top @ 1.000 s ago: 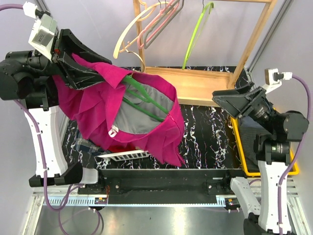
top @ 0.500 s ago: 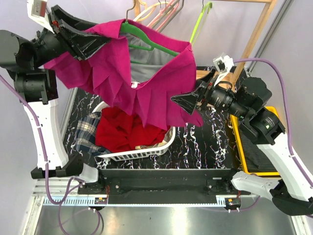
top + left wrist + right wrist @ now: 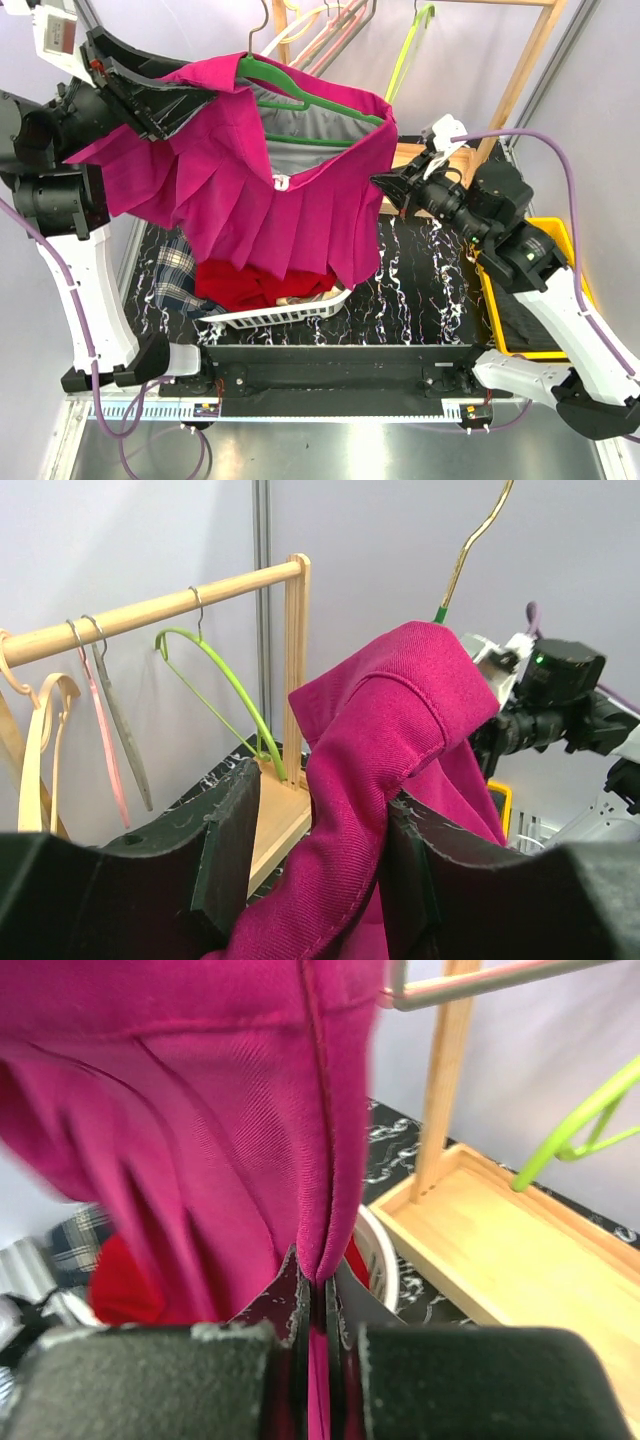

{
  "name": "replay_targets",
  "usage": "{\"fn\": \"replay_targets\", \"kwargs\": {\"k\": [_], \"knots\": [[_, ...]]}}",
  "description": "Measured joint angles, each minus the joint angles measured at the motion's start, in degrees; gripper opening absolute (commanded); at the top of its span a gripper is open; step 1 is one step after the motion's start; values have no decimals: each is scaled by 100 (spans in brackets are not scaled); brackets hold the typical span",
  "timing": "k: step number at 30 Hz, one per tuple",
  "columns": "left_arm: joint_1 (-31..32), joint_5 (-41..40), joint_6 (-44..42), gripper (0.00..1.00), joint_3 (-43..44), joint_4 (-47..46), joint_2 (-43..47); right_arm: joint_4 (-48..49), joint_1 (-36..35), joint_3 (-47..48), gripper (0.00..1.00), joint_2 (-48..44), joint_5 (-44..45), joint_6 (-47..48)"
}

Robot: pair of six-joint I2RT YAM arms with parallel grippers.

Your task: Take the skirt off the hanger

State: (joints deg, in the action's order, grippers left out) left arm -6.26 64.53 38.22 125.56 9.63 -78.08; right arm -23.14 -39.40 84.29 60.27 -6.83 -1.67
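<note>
The magenta pleated skirt (image 3: 300, 220) hangs on a green hanger (image 3: 300, 90) with a metal hook, held high over the basket. My left gripper (image 3: 195, 95) is at the skirt's upper left, shut on a thick fold of the waistband (image 3: 400, 710), which fills the gap between its jaws near the palm (image 3: 320, 820). The hanger's hook (image 3: 470, 550) rises behind that fold. My right gripper (image 3: 385, 190) is at the skirt's right edge, its jaws pinched tight on the fabric's side seam (image 3: 325, 1300). The skirt (image 3: 200, 1110) fills the right wrist view.
A white laundry basket (image 3: 290, 310) with red clothes (image 3: 250, 275) sits under the skirt, with a plaid cloth (image 3: 175, 280) at its left. A wooden rack (image 3: 525, 75) with a lime hanger (image 3: 405, 50) and pale hangers stands at the back. A yellow bin (image 3: 570, 240) is at the right.
My left arm lifted the skirt and hanger from low over the basket to high at the back left. My right arm swung in and closed on the skirt's right edge.
</note>
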Motion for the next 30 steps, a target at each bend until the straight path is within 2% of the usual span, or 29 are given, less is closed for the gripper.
{"fn": "replay_targets", "kwargs": {"k": [8, 14, 18, 19, 20, 22, 23, 26, 29, 30], "knots": [[-179, 57, 463, 0, 0, -256, 140, 702, -37, -1161, 0, -297, 857, 55], [-275, 101, 841, 0, -39, -560, 140, 1309, -52, -1784, 0, -356, 273, -726], [-299, 101, 994, 0, -146, -802, 146, 1589, -258, -1843, 2, 186, -170, -1187], [-306, 103, 1025, 0, -164, -833, 146, 1606, -372, -1781, 24, 393, -190, -1226], [-315, 103, 1056, 0, -192, -896, 146, 1600, -542, -1663, 36, 660, -225, -1248], [-332, 129, 1108, 0, -234, -988, 144, 1451, -905, -1290, 53, 1226, -295, -1263], [-339, 133, 1121, 0, -243, -1036, 146, 1342, -1047, -1117, 64, 1453, -323, -1248], [-358, 188, 949, 0, -389, -1110, 219, 863, -1246, -850, 82, 1668, -358, -1178], [-446, 415, 758, 0, -920, -1134, 472, 275, -1237, -614, 89, 1373, -358, -1091], [-459, 468, 769, 0, -1106, -1134, 546, -2, -1235, -487, 97, 1193, -358, -1049]]}}
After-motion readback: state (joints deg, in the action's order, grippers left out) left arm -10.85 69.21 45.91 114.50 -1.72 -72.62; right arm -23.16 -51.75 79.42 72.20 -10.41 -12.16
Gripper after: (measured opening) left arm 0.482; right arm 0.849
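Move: The right fingers are already shut on the skirt's right edge. From that hand the laundry basket lies about 21 cm left, level fore and aft, some 33 cm below; the red clothes in it are about 24 cm left. The green hanger's right end is some 12 cm above the hand and about 2 cm ahead. The rack's wooden base is roughly 18 cm farther out. From the left hand the basket is almost straight below, about 50 cm down. Keeping its pinch on the skirt's right edge, the right hand drags the cloth down off the hanger, first nearly straight, then sweeping left over the basket, about 13 cm each way, tipping its fingers some 20 degrees down. Near the low point it opens and lets go, then backs up a little. The left hand keeps its grip high up, dipping about 3 cm at the end. ##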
